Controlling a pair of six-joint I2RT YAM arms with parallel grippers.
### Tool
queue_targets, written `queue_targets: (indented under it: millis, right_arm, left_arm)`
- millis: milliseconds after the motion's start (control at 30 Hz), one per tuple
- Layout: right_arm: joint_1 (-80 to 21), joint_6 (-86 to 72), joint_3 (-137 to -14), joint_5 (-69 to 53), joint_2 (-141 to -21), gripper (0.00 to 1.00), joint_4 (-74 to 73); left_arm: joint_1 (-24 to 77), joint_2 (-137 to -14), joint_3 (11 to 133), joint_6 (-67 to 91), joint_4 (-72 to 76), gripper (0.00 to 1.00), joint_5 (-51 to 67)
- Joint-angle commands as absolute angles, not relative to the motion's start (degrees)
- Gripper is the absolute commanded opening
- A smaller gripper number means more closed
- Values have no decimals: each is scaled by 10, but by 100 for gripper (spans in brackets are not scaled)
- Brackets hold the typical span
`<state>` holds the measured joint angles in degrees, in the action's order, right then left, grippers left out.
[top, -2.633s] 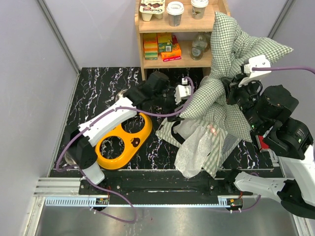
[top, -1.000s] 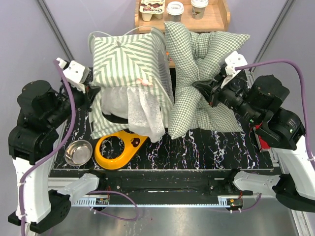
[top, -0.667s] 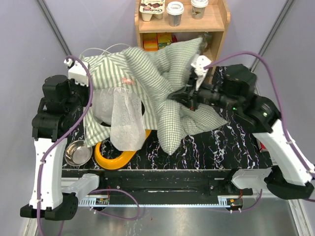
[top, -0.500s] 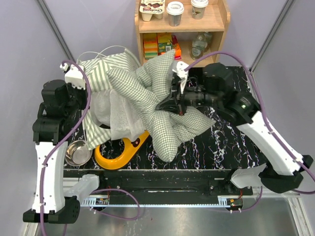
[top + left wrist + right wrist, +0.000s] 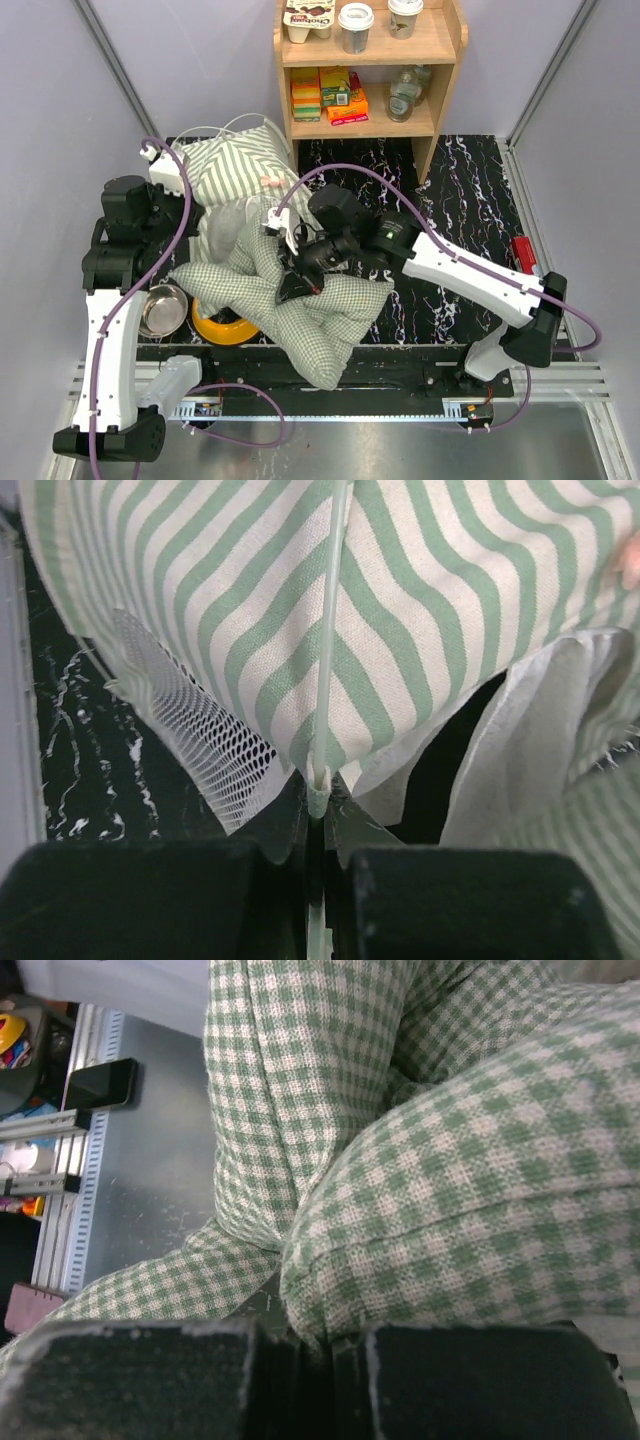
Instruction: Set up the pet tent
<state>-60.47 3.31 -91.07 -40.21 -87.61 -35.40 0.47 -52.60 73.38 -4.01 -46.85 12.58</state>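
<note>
The pet tent [image 5: 237,172], green-and-white striped, lies slumped at the back left of the table, with thin white poles looping out behind it. My left gripper [image 5: 188,203] is shut on its edge. In the left wrist view the jaws [image 5: 318,810] pinch a pale pole sleeve under the striped cloth [image 5: 400,630], beside white mesh [image 5: 190,740]. My right gripper [image 5: 291,283] is shut on a green checked cushion [image 5: 310,315] that sprawls across the front of the table. Up close the checked fabric [image 5: 450,1210] bunches between the right gripper's jaws [image 5: 315,1345].
A yellow bowl holder [image 5: 212,328] lies mostly under the cushion, with a steel bowl [image 5: 160,310] to its left. A wooden shelf [image 5: 355,70] with cups and boxes stands at the back. A red object [image 5: 522,250] sits at the right edge.
My right arm has swung the checked cushion left and down, from beside the shelf to the table's front over the bowl holder. The tent has moved to the back left.
</note>
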Motion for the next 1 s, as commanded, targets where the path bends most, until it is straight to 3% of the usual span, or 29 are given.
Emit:
queue_targets:
  millis: [0, 267, 567, 967]
  right_arm:
    - [-598, -36, -919, -317, -893, 0, -313]
    - [-545, -158, -903, -199, -944, 0, -272]
    - [-524, -196, -858, -57, -900, 0, -207]
    - [-563, -219, -992, -26, -1046, 0, -178]
  left_arm:
    - [1, -509, 743, -40, -435, 0, 211]
    - [1, -496, 719, -79, -467, 0, 267]
    - [1, -494, 703, -101, -486, 0, 302]
    - [1, -510, 696, -53, -474, 0, 428]
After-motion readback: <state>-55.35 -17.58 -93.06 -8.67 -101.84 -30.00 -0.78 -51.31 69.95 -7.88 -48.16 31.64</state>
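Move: Roughly 15 cm ahead, 12 cm left and 12 cm below the right hand, which already grips the cushion, is the tent's opening. The striped roof is around 13 cm beyond and 2 cm left of the opening; the yellow ring lies on the table some 15 cm ahead, 11 cm left and 28 cm below the right hand. From the left hand, still pinching the tent's pole corner, the opening is about 9 cm right, level, and 12 cm lower. Swinging the gripped cushion forward about 15 cm and down some 10 cm towards the tent's opening, the right hand turns clockwise by some 40 degrees, with a short nudge left at the end. The left hand keeps its pinch on the pole corner and draws it about 5 cm right and a little back, towards the cushion, turning slightly clockwise. ##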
